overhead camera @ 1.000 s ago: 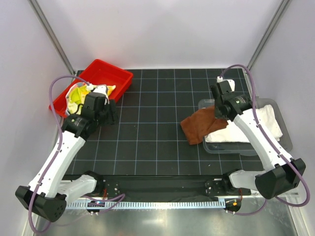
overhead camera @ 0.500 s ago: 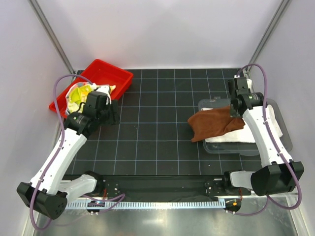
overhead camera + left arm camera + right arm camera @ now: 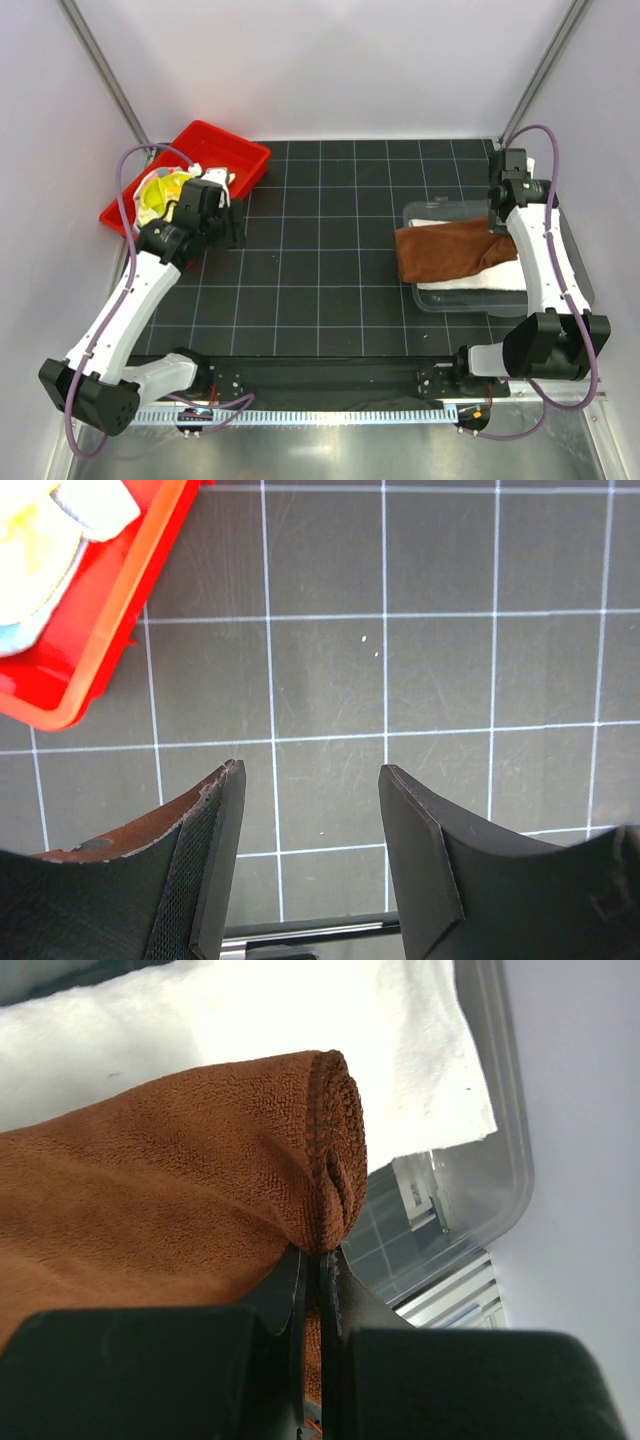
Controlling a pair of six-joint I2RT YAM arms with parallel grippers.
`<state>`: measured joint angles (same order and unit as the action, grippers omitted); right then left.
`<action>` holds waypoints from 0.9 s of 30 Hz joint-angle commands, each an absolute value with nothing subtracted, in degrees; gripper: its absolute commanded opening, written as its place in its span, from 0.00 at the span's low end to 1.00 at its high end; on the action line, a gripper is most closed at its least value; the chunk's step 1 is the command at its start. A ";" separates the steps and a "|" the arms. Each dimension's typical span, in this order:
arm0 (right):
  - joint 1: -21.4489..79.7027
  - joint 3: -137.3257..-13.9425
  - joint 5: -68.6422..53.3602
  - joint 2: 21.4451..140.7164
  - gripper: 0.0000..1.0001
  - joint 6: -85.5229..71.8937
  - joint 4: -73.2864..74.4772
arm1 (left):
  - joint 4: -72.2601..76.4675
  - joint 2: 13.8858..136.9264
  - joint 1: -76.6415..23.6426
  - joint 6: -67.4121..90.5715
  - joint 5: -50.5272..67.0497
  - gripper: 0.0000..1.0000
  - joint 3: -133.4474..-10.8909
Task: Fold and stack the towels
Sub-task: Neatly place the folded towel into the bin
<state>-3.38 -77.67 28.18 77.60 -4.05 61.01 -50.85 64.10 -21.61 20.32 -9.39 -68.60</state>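
A brown towel (image 3: pixel 450 250) hangs from my right gripper (image 3: pixel 503 222), which is shut on its folded edge (image 3: pixel 335 1175) above the clear bin (image 3: pixel 575 290). Under it in the bin lies a folded white towel (image 3: pixel 480 282), also bright in the right wrist view (image 3: pixel 250 1010). A yellow-green towel (image 3: pixel 160 195) lies crumpled in the red tray (image 3: pixel 215 140) at the back left, with pale cloth (image 3: pixel 40 540) beside it. My left gripper (image 3: pixel 222 225) stands open just right of the tray over bare mat, its fingertips (image 3: pixel 225 810) apart with nothing between them.
The black gridded mat (image 3: pixel 320 260) covers the table between the tray and the bin. White walls and slanted frame poles (image 3: pixel 105 80) close in the back and sides. The tray's red corner (image 3: pixel 90 670) lies left of my left fingers.
My right gripper has carried the brown towel to the right, further over the bin. My left arm has stayed almost in place, its gripper still open.
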 commanded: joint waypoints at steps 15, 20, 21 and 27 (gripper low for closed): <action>-11.60 -75.41 27.68 90.52 0.03 1.49 41.67 | -49.66 67.93 -21.36 18.90 -6.85 0.60 -76.37; -15.81 -79.71 31.99 97.54 0.20 0.36 40.69 | -49.66 68.73 -21.36 18.28 -6.77 0.61 -76.46; -17.04 -80.76 31.64 98.52 0.31 0.35 41.39 | -49.66 68.82 -21.36 18.19 -6.94 0.61 -76.29; -17.31 -84.99 29.89 98.88 0.68 -3.68 45.70 | -49.83 69.61 -21.44 18.89 -7.03 0.61 -76.82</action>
<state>-17.76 -81.69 29.89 101.95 -1.06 45.04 -50.63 69.47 -21.61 19.05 -7.46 -74.46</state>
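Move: The white towel in the bin, where the brown towel is being taken, has its middle about 3 cm right of the right hand, level with it in reach and some 16 cm below. The brown towel, its end already pinched, has its middle roughly 7 cm left, 1 cm ahead and 11 cm down. The bin's left rim is about 16 cm left, level ahead, 12 cm below. From the left hand, the white towel's middle lies some 56 cm right, 1 cm back and 18 cm below. The brown towel, still pinched by its right end, is drawn right across the white towel, then forward and steeply down onto it by the right hand, which goes about 10 cm right, as much down and 6 cm forward, turning slightly clockwise. Near the bottom the fingers open wide and let go, the hand still easing right and starting to lift. ##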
